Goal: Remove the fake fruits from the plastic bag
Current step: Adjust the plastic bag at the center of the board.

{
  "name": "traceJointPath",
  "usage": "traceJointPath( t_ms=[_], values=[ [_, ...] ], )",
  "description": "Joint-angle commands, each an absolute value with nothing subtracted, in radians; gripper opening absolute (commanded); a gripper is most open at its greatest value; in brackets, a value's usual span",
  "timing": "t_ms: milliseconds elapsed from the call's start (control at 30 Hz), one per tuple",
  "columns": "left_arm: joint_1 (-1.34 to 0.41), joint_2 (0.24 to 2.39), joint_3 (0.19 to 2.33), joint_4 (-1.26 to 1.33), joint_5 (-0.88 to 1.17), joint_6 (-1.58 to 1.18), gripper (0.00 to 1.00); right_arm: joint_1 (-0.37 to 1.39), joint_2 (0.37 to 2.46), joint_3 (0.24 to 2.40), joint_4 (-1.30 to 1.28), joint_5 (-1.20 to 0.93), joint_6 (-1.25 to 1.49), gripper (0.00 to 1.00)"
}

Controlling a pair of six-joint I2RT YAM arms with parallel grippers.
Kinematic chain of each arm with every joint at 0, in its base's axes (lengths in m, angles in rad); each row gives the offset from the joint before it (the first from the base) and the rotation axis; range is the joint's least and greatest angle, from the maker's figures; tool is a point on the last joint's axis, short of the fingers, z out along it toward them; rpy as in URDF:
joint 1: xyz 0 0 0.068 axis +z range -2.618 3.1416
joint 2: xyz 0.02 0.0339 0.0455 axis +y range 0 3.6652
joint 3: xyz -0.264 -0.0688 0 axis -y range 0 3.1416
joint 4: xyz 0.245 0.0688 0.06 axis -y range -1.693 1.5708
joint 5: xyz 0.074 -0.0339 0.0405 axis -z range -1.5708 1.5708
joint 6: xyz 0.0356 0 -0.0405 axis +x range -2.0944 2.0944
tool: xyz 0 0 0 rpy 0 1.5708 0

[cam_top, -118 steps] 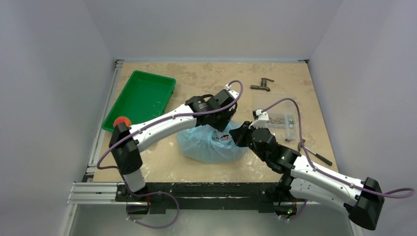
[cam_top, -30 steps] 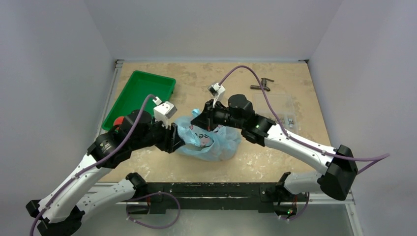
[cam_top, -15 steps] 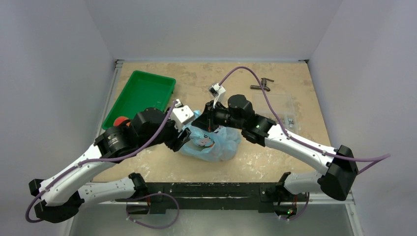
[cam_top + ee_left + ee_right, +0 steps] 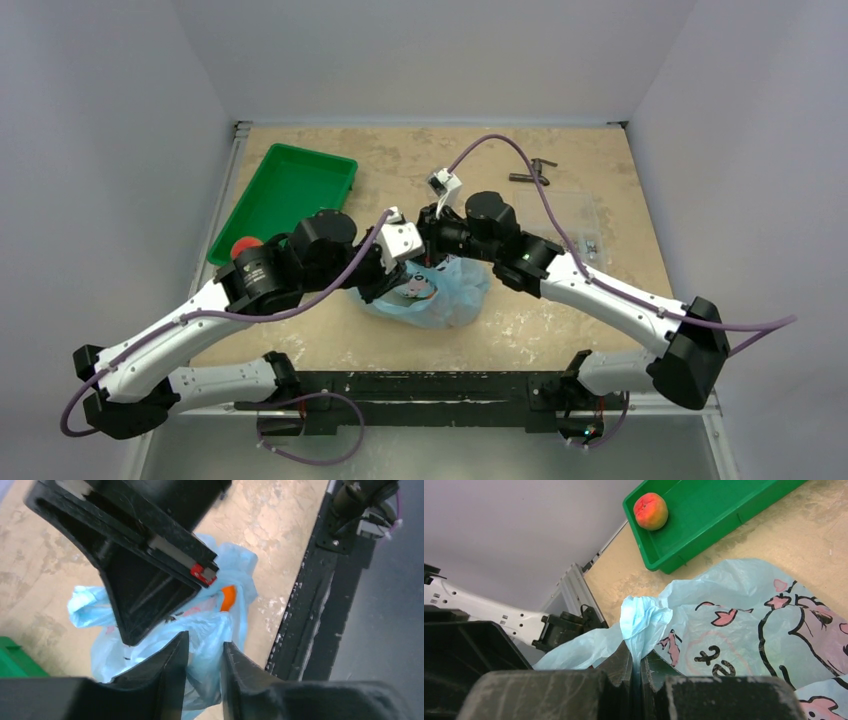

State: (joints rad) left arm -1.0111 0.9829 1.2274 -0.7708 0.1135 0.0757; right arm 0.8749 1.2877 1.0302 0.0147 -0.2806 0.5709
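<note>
The light-blue plastic bag (image 4: 448,297) with a pink-and-black print lies at the table's middle front. My right gripper (image 4: 638,655) is shut on a bunched fold of the plastic bag (image 4: 734,605), holding it up; seen from the top, the right gripper (image 4: 432,262) is at the bag's upper edge. My left gripper (image 4: 205,640) is closing just beside it, with loose film of the plastic bag (image 4: 210,625) between its fingers (image 4: 170,667). An orange fruit (image 4: 227,598) shows inside the bag. A red-peach fruit (image 4: 650,511) lies in the green tray (image 4: 719,515).
The green tray (image 4: 290,185) sits at the back left with the red-peach fruit (image 4: 245,246) at its near end. A clear plastic box (image 4: 572,218) and a dark metal fitting (image 4: 530,176) are at the back right. The black front rail (image 4: 320,595) runs in front of the bag.
My left arm has lifted and turned, bringing its gripper to the bag's edge next to the right gripper. The right gripper has kept its hold on the bag.
</note>
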Motion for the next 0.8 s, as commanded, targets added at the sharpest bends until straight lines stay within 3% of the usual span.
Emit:
traceJointPath(
  t_ms=[0, 33, 200, 233, 367, 533, 700, 767],
  values=[
    [-1.017, 1.014, 1.316, -0.72, -0.008, 0.121, 0.09, 0.851, 1.239, 1.064, 0.005, -0.251, 0.587, 0.0],
    [-1.016, 1.014, 1.317, -0.709, -0.106, 0.125, 0.0, 0.835, 1.23, 1.069, -0.018, -0.226, 0.592, 0.0],
    [-0.969, 1.015, 1.328, -0.514, -0.614, 0.024, 0.0, 0.611, 1.175, 1.074, -0.054, -0.205, 0.638, 0.0],
    [-0.927, 1.029, 1.36, -0.515, -0.621, -0.044, 0.0, 0.549, 1.168, 1.085, -0.06, -0.194, 0.63, 0.0],
    [-0.703, 1.183, 1.556, -0.61, -0.445, -0.294, 0.0, 0.409, 1.186, 1.198, -0.13, -0.109, 0.547, 0.0],
    [-0.542, 1.485, 1.993, -0.831, -0.249, -0.41, 0.0, 0.355, 1.245, 1.428, -0.251, 0.034, 0.404, 0.0],
    [-0.466, 1.671, 2.325, -0.908, -0.05, -0.408, 0.0, 0.354, 1.206, 1.5, -0.281, 0.058, 0.287, 0.01],
    [-0.463, 1.702, 2.344, -0.93, 0.007, -0.4, 0.0, 0.355, 1.181, 1.475, -0.295, 0.05, 0.27, 0.01]
  ],
)
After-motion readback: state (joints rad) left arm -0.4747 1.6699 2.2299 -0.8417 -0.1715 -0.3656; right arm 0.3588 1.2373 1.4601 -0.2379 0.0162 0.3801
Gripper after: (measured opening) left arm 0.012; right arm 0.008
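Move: The plastic bag's rim already runs between the left hand's half-open fingers, and the right fingers still pinch another part of it. The fruit-filled body of the bag sags about 24 cm below the left hand, some 8 cm ahead and 4 cm to its right; from the right hand it is about 1 cm ahead, 6 cm right and 22 cm below. The green basket stands about 31 cm ahead of the left hand, 32 cm left and 27 cm below. The screw box lies roughly 17 cm ahead of the right hand, 39 cm right and 25 cm below. Fast and together, both arms swing the bag forward and up while spreading its mouth. The left hand first shuts its fingers on the rim, then sweeps about 27 cm forward, rising 16 cm and easing left, turning counter-clockwise; the right keeps its pinch and goes some 21 cm right, 16 cm forward and, mostly late, 16 cm up, turning clockwise. ##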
